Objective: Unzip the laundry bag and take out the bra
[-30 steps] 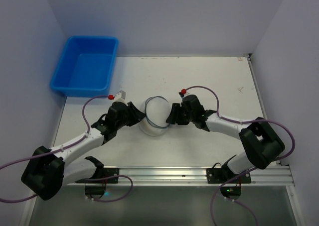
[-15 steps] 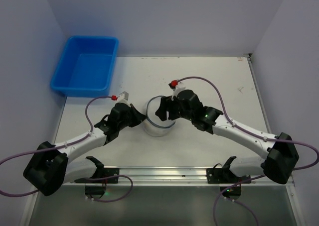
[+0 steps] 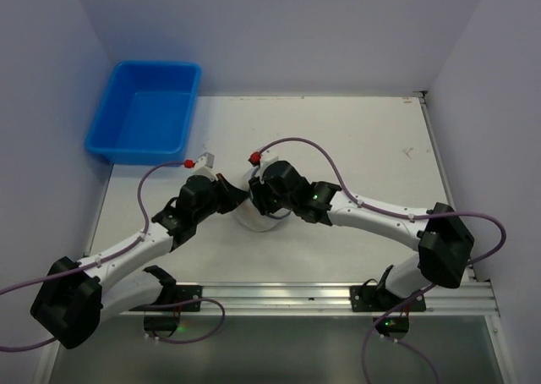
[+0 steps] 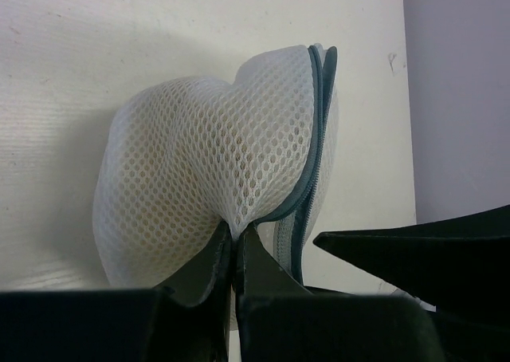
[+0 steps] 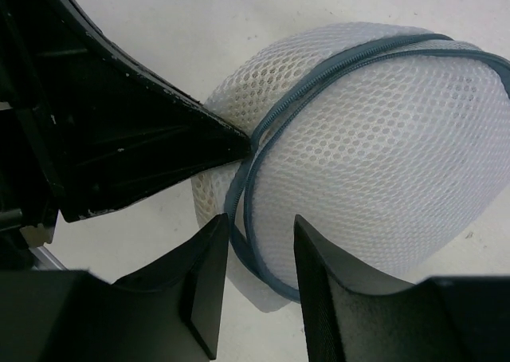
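The laundry bag [image 3: 257, 222] is a round white mesh pouch in the middle of the table, with a dark zip line [image 4: 315, 131] round its flap. My left gripper [image 4: 233, 233] is shut on a pinched fold of its mesh, right beside the zip. From the other side, my right gripper [image 5: 260, 238] stands open with its two fingers straddling the zip rim [image 5: 263, 139] low on the bag [image 5: 382, 139]. In the top view both grippers meet over the bag, left [image 3: 237, 200] and right [image 3: 261, 200]. The bra is hidden; only a faint beige tint shows through the mesh.
A blue plastic tub [image 3: 144, 113] stands at the far left corner. White walls close in the table [image 3: 372, 139] at the back and on both sides. A metal rail [image 3: 279, 294] runs along the near edge between the arm bases.
My left gripper has closed on the bag's mesh. My right arm has swung left across the bag, covering its flap, and its jaws have narrowed round the zip rim.
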Controlling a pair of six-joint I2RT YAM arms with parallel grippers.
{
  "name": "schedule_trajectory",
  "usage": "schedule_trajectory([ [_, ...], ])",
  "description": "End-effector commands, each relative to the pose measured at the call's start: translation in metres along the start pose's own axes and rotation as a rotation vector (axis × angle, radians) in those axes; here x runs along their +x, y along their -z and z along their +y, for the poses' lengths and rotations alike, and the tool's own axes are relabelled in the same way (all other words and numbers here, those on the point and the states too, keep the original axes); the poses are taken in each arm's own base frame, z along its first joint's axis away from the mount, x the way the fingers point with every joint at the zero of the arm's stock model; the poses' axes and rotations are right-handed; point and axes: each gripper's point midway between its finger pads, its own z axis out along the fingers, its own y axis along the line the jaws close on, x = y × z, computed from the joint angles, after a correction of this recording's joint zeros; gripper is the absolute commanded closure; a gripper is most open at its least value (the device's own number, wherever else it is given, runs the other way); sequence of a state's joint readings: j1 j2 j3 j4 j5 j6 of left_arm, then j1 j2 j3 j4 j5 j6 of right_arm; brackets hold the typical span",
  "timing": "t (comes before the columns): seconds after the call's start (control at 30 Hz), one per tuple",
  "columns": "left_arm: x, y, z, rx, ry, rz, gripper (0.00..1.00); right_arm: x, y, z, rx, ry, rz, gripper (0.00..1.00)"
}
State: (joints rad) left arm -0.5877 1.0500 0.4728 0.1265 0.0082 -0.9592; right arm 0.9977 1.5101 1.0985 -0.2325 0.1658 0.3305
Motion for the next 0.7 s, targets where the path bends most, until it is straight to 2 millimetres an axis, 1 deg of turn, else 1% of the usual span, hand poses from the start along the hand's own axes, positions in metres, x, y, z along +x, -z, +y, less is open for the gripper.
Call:
schedule_trajectory([
  [0.0,-0.008,0.005,-0.022,0.09,0.012,-0.023,1.0,-0.026,0.004,0.009,-0.007,0.026,-0.072,0.6],
  [0.13,-0.008,0.006,-0.028,0.108,0.013,-0.02,1.0,-0.029,0.001,0.009,0.006,0.019,-0.083,0.62],
  [0.3,-0.007,0.007,-0.032,0.12,0.013,-0.016,1.0,-0.029,-0.006,0.001,0.058,0.012,-0.087,0.7],
  [0.33,-0.006,0.008,-0.032,0.122,0.012,-0.016,1.0,-0.031,-0.007,-0.001,0.072,0.009,-0.092,0.72],
  [0.37,-0.007,0.009,-0.033,0.126,0.011,-0.017,1.0,-0.03,-0.008,-0.001,0.076,0.008,-0.09,0.77],
  [0.43,-0.006,0.009,-0.032,0.123,0.01,-0.015,1.0,-0.029,-0.01,-0.001,0.077,0.004,-0.086,0.81],
  [0.47,-0.005,0.009,-0.031,0.121,0.01,-0.012,1.0,-0.029,-0.011,-0.001,0.076,0.003,-0.084,0.87],
  [0.5,-0.005,0.009,-0.031,0.12,0.01,-0.013,1.0,-0.027,-0.011,0.0,0.074,0.001,-0.077,0.91],
  [0.57,-0.003,0.009,-0.028,0.112,0.007,-0.011,1.0,-0.028,-0.007,-0.004,0.095,-0.01,-0.086,1.0],
  [0.63,-0.003,0.009,-0.023,0.089,0.002,-0.017,1.0,-0.025,0.001,-0.013,0.13,-0.028,-0.09,1.0],
  [0.67,-0.003,0.009,-0.019,0.079,0.0,-0.02,1.0,-0.028,0.014,-0.024,0.171,-0.034,-0.125,1.0],
])
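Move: The near edge of the bag's open zip lies right at the right hand's half-open fingers, about 1 cm ahead, 1 cm left and 1 cm below. The zip's far edge, beside the left fingers, is roughly 2 cm ahead of the right hand, 3 cm left and 1 cm lower; the bag's body sits some 3 cm ahead, 1 cm right and 5 cm down. From the left hand the near edge is about 3 cm right, 1 cm back, at its height. Easing a touch left and then forward, about 1.5 cm in all and sinking slightly at the end, the right hand brings its half-open fingers onto the near zip edge and shuts them fully, pinching the edge between the tips. The left hand keeps its pinch on the opposite side of the mesh while drifting some 1 cm back and right. ##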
